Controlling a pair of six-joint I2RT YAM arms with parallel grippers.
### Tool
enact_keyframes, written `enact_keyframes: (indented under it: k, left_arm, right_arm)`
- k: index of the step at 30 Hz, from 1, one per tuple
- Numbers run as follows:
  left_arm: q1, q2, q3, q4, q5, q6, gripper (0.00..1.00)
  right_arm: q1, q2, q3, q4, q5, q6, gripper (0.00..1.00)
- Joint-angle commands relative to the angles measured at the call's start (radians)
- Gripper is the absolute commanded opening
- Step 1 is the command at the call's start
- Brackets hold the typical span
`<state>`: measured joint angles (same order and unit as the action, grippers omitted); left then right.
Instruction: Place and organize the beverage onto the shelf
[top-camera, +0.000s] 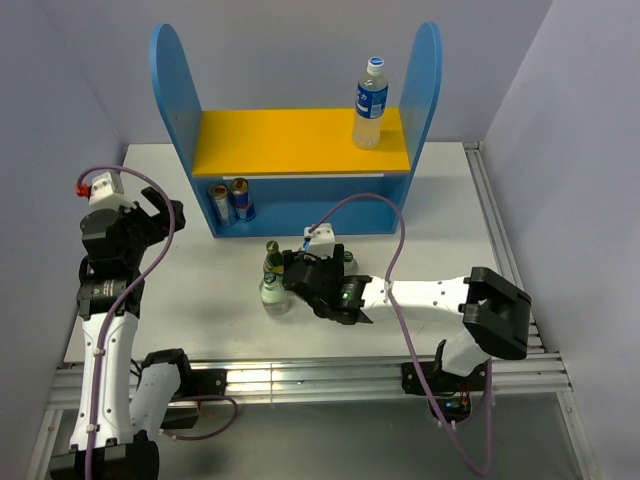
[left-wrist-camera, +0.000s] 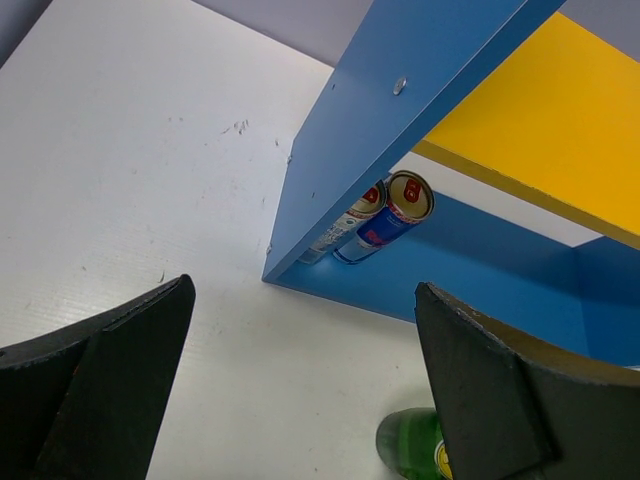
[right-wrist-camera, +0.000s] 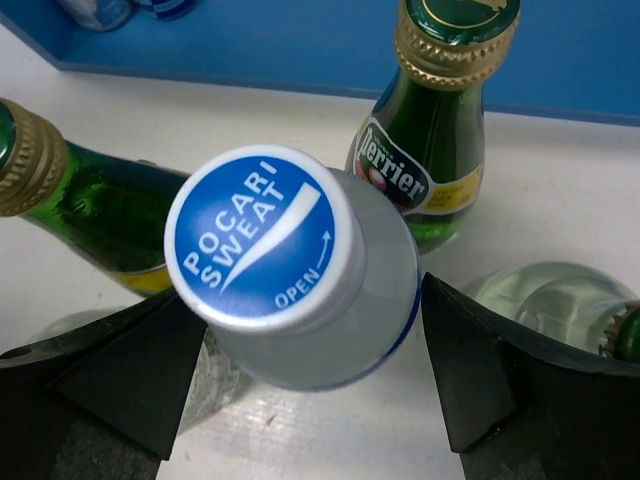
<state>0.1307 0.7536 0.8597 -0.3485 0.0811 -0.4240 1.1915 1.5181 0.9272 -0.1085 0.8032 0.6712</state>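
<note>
The blue shelf (top-camera: 175, 90) stands at the back with one blue-labelled plastic bottle (top-camera: 370, 105) upright on its yellow board (top-camera: 290, 140). In the right wrist view my right gripper (right-wrist-camera: 315, 370) straddles a second plastic bottle with a blue cap (right-wrist-camera: 262, 237); the jaws sit close on both sides, with a thin gap at the right finger. Two dark green bottles (right-wrist-camera: 430, 150) (right-wrist-camera: 90, 215) and two clear glass bottles (right-wrist-camera: 550, 300) crowd around it. From above, this cluster (top-camera: 272, 275) lies mid-table under the right gripper (top-camera: 310, 275). My left gripper (top-camera: 160, 215) hangs open and empty at the left.
Two cans (top-camera: 231, 202) lie in the shelf's lower tier at its left end, also seen as cans (left-wrist-camera: 390, 215) behind the blue side panel (left-wrist-camera: 350, 150). A green bottle (left-wrist-camera: 410, 445) shows by my left gripper's (left-wrist-camera: 300, 390) right finger. A metal rail (top-camera: 300, 378) runs along the near edge.
</note>
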Motion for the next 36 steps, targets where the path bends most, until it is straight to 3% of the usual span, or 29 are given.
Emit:
enact_keyframes:
  k: [1,7,12,14,16,20,24,29,36]
  left_arm:
    - [0.007,-0.02,0.009,0.034,0.014,0.002,0.98]
    - [0.009,-0.025,0.009,0.034,0.016,0.002,0.98]
    - [0.014,-0.03,0.009,0.034,0.022,0.002,0.98]
    - [0.014,-0.03,0.009,0.032,0.02,0.001,0.98]
    - [0.014,-0.03,0.009,0.032,0.017,0.002,0.98]
    - [0.015,-0.03,0.009,0.034,0.022,0.001,0.98]
    - [0.015,-0.031,0.009,0.032,0.025,-0.001,0.98]
    - [0.017,-0.03,0.009,0.031,0.022,-0.001,0.98]
    - [0.021,-0.03,0.007,0.032,0.02,-0.001,0.98]
  right_arm:
    - [0.005,0.022,-0.014,0.105,0.1,-0.016,0.91]
    - [0.008,0.059,-0.022,0.173,0.152,-0.035,0.76]
    - [0.011,0.082,-0.016,0.19,0.159,-0.053,0.44]
    - [0.017,0.067,-0.002,0.147,0.16,-0.055,0.25]
    - [0.045,0.045,0.021,0.11,0.177,-0.047,0.17]
    - [0.103,-0.054,0.12,-0.153,0.221,0.022,0.0]
    - [0.152,-0.162,0.269,-0.296,0.246,-0.004,0.0]
    - [0.168,-0.239,0.453,-0.372,0.264,-0.148,0.0]
    - [0.131,-0.165,0.795,-0.255,0.306,-0.51,0.0]
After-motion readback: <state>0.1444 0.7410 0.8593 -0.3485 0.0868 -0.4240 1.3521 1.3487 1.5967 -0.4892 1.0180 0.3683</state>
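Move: The blue-capped bottle stands upright between the right hand's open fingers, its middle about 2 cm ahead and slightly below. Around it from this hand are one green bottle some 7 cm ahead and 3 right, the other about 3 cm ahead and 8 left, and a clear bottle roughly 8 cm right, 1 ahead. From the left hand, the blue-capped bottle lies about 32 cm right, 5 back and 18 below. The right fingers close around the blue-capped bottle and pinch its body as the hand eases forward about 1.5 cm. Keeping that grip, the hand first draws back some 6 cm, away from the shelf, then climbs fast, about 28 cm, its fingers tipping up by around 15 degrees as it begins to ease forward again. ##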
